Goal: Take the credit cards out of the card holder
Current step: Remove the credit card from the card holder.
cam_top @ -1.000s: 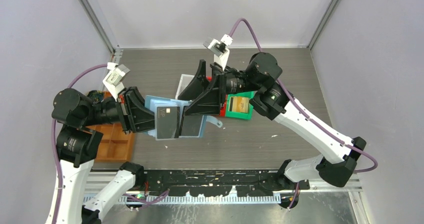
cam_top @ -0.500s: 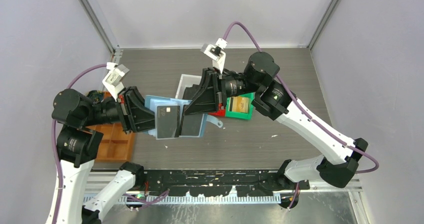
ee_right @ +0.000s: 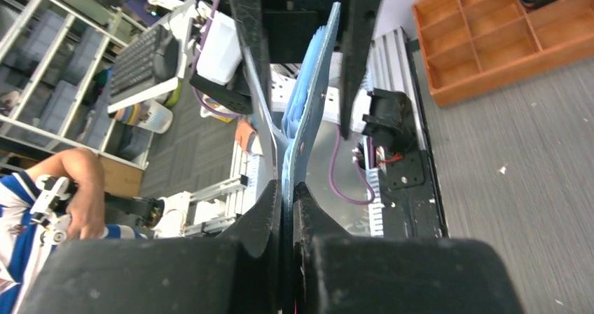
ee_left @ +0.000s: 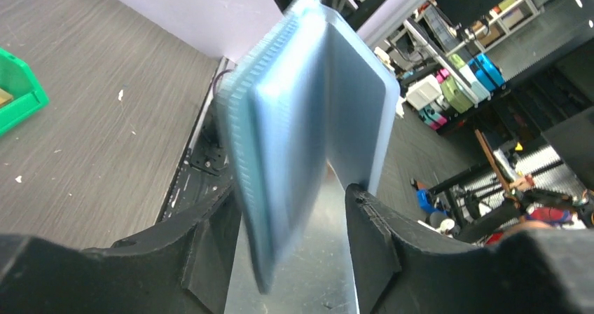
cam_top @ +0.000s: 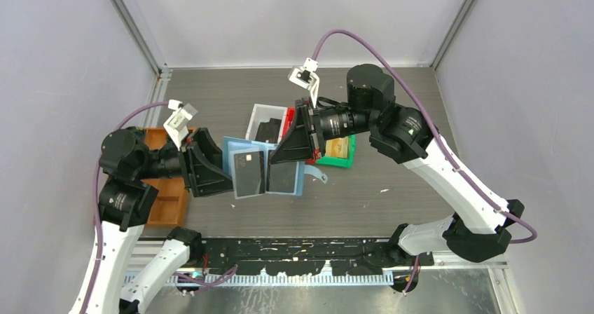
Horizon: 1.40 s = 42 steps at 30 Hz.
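The card holder (cam_top: 238, 150) hangs open above the table, pale blue inside. A dark credit card (cam_top: 250, 174) shows in its left half and another dark one (cam_top: 284, 176) in its right half. My right gripper (cam_top: 284, 153) is shut on the holder's right edge; in the right wrist view its fingers (ee_right: 288, 188) pinch the thin blue edge of the holder (ee_right: 312, 90). My left gripper (cam_top: 223, 172) stands open around the left flap. In the left wrist view the blurred holder (ee_left: 294, 118) sits between the spread jaws of the left gripper (ee_left: 291, 212), close to the left finger.
Behind the holder stand a white bin (cam_top: 260, 112) with a black card (cam_top: 268, 130), a red bin (cam_top: 289, 115) and a green bin (cam_top: 336, 161) holding a gold card (cam_top: 337, 146). An orange-brown compartment tray (cam_top: 164, 198) lies at the left, under the left arm.
My left gripper has opened and let go of the holder. My right gripper has closed on the holder's right edge. Both arms and the holder have come down a little.
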{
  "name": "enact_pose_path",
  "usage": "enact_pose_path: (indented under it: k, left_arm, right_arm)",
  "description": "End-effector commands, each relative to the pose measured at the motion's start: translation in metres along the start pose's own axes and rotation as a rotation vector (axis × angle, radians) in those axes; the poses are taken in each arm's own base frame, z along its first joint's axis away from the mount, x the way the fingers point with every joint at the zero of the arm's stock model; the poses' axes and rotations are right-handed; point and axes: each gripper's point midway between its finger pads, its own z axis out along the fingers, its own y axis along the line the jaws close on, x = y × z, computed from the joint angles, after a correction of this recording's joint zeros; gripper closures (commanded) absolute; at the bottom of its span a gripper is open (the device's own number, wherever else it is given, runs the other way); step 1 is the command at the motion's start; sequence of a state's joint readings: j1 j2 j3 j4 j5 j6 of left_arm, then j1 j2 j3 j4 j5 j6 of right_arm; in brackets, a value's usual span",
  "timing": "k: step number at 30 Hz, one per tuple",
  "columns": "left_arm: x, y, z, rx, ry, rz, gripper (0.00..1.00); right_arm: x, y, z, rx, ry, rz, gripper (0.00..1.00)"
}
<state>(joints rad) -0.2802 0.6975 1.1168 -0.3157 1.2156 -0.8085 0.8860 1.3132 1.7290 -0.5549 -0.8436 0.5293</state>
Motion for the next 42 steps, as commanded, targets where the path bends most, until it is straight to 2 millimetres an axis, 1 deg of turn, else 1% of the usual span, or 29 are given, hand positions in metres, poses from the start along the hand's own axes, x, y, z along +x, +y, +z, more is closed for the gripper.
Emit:
enact_pose_path:
  k: [1,5,10,14,15,17,18,20,23,27,29,30,31,32,33,35,37,38,39,42]
  left_arm:
    - [0.006,-0.027,-0.006,0.108,0.031,0.150,0.45]
    - [0.007,-0.032,-0.007,0.132,0.052,0.161,0.50]
    - [-0.001,-0.032,-0.004,0.130,0.024,0.173,0.51]
    - [-0.009,-0.021,0.000,0.101,-0.011,0.155,0.54]
    - [-0.011,-0.016,0.002,0.081,-0.030,0.152,0.57]
    - [-0.019,0.002,0.004,-0.001,-0.085,0.154,0.65]
    - [-0.020,0.011,0.004,-0.039,-0.096,0.139,0.68]
    - [-0.021,0.020,0.005,-0.075,-0.100,0.133,0.72]
    - [-0.018,0.025,0.005,-0.089,-0.097,0.124,0.72]
    - [-0.010,0.026,0.004,-0.075,-0.067,0.113,0.72]
    - [-0.006,0.026,0.004,-0.066,-0.055,0.112,0.77]
    - [-0.005,0.026,0.004,-0.065,-0.052,0.113,0.81]
    - [-0.005,0.028,0.004,-0.074,-0.052,0.118,0.86]
    - [-0.004,0.029,0.004,-0.084,-0.048,0.109,0.88]
    - [-0.004,0.032,0.004,-0.094,-0.044,0.104,0.93]
    - [-0.003,0.035,0.004,-0.106,-0.038,0.087,0.98]
    - [-0.004,0.040,0.004,-0.128,-0.044,0.078,1.00]
    - [-0.005,0.043,0.004,-0.140,-0.050,0.075,1.00]
    - [-0.005,0.045,0.004,-0.150,-0.055,0.074,1.00]
    - [-0.007,0.054,0.004,-0.190,-0.073,0.057,1.00]
  right_arm:
    - [0.004,0.003,-0.016,0.067,0.012,-0.048,0.99]
    - [0.003,0.004,-0.017,0.069,0.011,-0.057,0.99]
    - [-0.001,0.004,-0.009,0.035,0.005,-0.055,0.99]
    - [-0.006,0.001,-0.005,0.035,-0.005,-0.050,0.99]
    - [-0.010,0.001,-0.004,0.034,-0.020,-0.054,0.99]
    - [-0.013,-0.003,-0.001,0.042,-0.046,-0.049,0.99]
    - [-0.015,-0.007,0.000,0.051,-0.057,-0.046,0.99]
    - [-0.016,-0.011,0.003,0.056,-0.075,-0.041,0.99]
    - [-0.017,-0.015,0.006,0.050,-0.100,-0.031,0.99]
    - [-0.015,-0.022,0.010,0.057,-0.105,-0.021,0.99]
    - [-0.014,-0.026,0.012,0.058,-0.105,-0.016,0.98]
    - [-0.013,-0.028,0.012,0.062,-0.109,-0.014,0.86]
    - [-0.012,-0.030,0.012,0.069,-0.112,-0.012,0.69]
    - [-0.011,-0.033,0.012,0.079,-0.117,-0.010,0.58]
    - [-0.011,-0.035,0.011,0.087,-0.122,-0.007,0.53]
    - [-0.013,-0.042,0.008,0.118,-0.149,-0.004,0.38]
    - [-0.022,-0.052,-0.004,0.170,-0.204,0.006,0.35]
    - [-0.030,-0.056,-0.016,0.198,-0.246,0.013,0.35]
    - [-0.034,-0.056,-0.023,0.212,-0.276,0.023,0.35]
    - [-0.049,-0.065,-0.053,0.311,-0.386,0.028,0.41]
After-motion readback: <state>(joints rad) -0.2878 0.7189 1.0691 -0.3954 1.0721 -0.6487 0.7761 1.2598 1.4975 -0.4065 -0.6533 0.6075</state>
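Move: The open card holder's middle lies about 7 cm to the right of my left hand and roughly level with it, its left half already between my spread left fingers. The dark card in the left pocket is some 4 cm to the right of that hand. My closed right hand still pinches the holder's right half, with the holder's middle roughly 3 cm to its left, 1 cm back and 2 cm lower; the strap tab sticks out about 8 cm to its right. I pass the card holder from my right hand to my left. My left hand edges back 2 cm, then comes forward about 6 cm while sinking some 3 cm, and its fingers close on the holder's left half. My right hand keeps its pinch as it sinks with the holder, then opens, lets go and swings forward about 5 cm more, turning some 10 degrees clockwise. ##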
